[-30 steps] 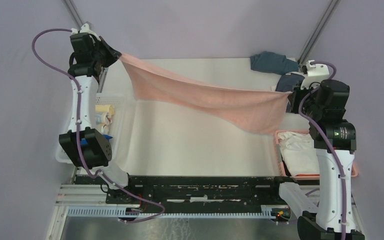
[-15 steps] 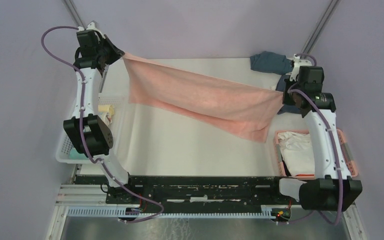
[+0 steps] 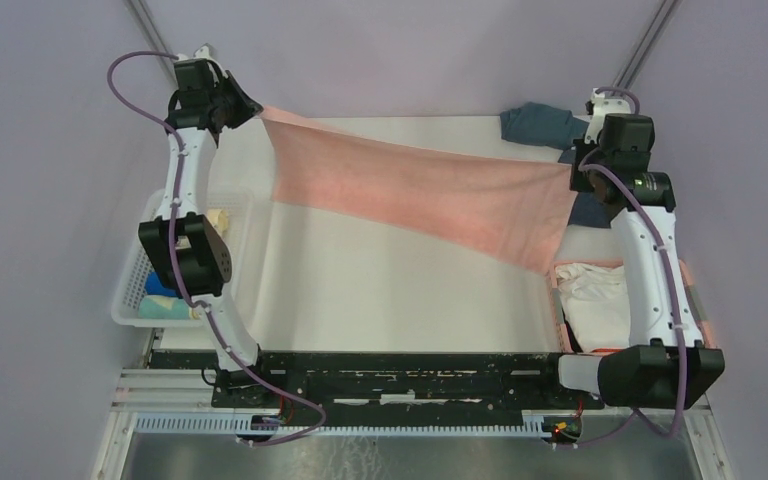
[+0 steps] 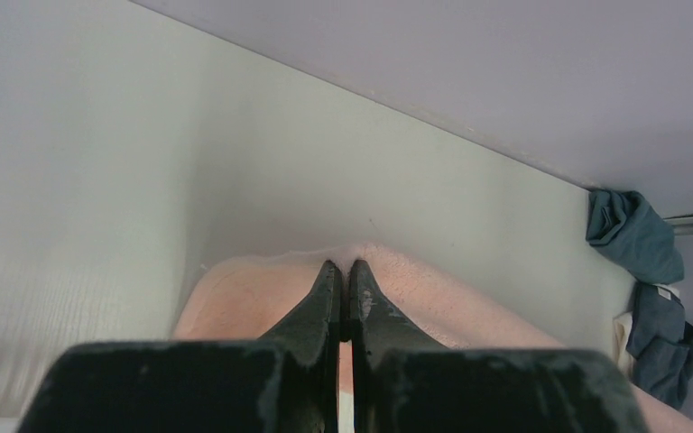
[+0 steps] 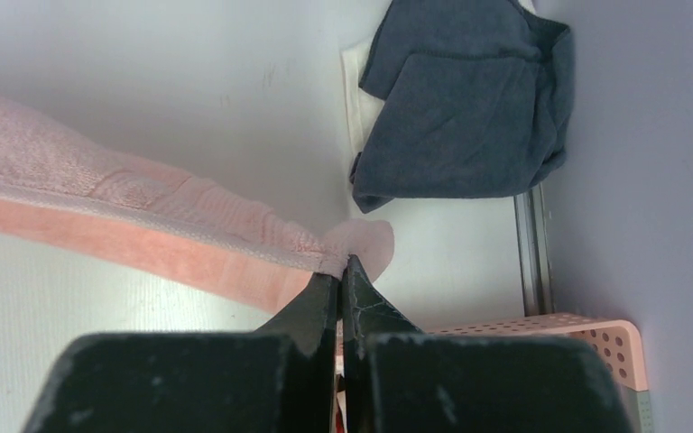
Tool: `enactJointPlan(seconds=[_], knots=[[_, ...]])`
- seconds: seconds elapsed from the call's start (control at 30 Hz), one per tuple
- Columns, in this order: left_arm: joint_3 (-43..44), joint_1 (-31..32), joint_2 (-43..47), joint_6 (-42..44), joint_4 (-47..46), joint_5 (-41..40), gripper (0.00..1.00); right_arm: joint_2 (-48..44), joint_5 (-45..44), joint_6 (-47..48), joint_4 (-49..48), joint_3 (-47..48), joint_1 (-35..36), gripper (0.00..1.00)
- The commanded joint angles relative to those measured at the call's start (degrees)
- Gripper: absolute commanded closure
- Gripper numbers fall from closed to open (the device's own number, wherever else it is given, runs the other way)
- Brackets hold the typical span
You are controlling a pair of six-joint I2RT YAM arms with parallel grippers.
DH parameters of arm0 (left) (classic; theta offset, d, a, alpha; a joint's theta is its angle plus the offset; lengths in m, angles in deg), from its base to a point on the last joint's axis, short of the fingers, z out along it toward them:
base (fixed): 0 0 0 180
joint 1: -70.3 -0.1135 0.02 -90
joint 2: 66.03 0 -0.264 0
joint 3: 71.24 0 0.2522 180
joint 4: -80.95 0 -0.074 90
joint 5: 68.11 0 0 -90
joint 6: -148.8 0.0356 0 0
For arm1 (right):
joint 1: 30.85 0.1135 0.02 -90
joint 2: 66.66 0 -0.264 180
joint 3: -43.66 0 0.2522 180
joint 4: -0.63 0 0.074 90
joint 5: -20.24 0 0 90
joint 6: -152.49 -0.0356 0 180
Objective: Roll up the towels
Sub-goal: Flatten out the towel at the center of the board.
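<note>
A pink towel hangs stretched in the air across the far half of the table, held by one corner at each end. My left gripper is shut on its far left corner. At the right end my right gripper is shut on the other top corner. The towel's lower edge sags toward the right. Dark slate-blue towels lie crumpled at the far right corner, also in the right wrist view. A white towel fills the pink basket.
A white lattice basket at the left edge holds rolled cream, blue and teal towels. The pink basket's rim lies just under my right gripper. Purple walls close in on both sides, and metal rails run up the back corners.
Both arms have come down some way, lowering the pink towel. It now hangs flatter and more taut between the grippers. Both grips stayed shut.
</note>
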Motion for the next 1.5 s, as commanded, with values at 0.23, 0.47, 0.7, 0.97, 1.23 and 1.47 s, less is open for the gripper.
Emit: enactJointPlan(seconds=[0.23,0.47,0.7,0.97,1.23,1.47], knots=[[-6.2,-0.8,18.2,3.5,0.7,-9.6,0.97,-16.8,4.7,0.3,4.3,-0.4,-0.3,1.0],[-4.8,-1.5,23.0,6.5,6.8,-12.3,0.97,-21.8,7.6,-1.5,8.7,1.3,-0.3,1.0],[-4.1,-1.4,20.8,7.9,8.1,-10.3,0.97,-19.3,6.7,-2.8,8.9,1.6,-0.2,1.0],[-0.3,0.1,4.2,6.4,6.8,-2.9,0.97,-4.3,-1.9,-2.5,0.9,-2.5,-0.3,1.0],[8.2,2.4,-11.6,2.5,2.9,-1.1,0.97,10.3,-7.7,3.7,-13.1,-4.0,-0.4,0.99],[15.0,2.4,-19.9,-0.2,0.9,-0.4,0.97,19.2,-6.3,9.0,-16.4,-0.9,-1.1,1.0]])
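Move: Both grippers hold the far corners of the pink towel in the air. The board's centre lies about 20 cm back, 33 cm right and 26 cm below the left gripper; from the right one, level, some 31 cm left and 26 cm down. The dark blue towel is about 16 cm ahead and 22 cm right of the right gripper; the pink basket, 23 cm back and 24 cm right. The white basket sits 28 cm back and 25 cm left of the left gripper. Keep both grippers shut on the pink towel's corners and flick it together: draw them back and up about 10 cm each way, then whip them forward and steeply down towards the board, the left dropping some 25 cm from its peak, the right a little less. Tip both wrists down on the downstroke, ending about 15 degrees lower-pointing and well below the start height. ##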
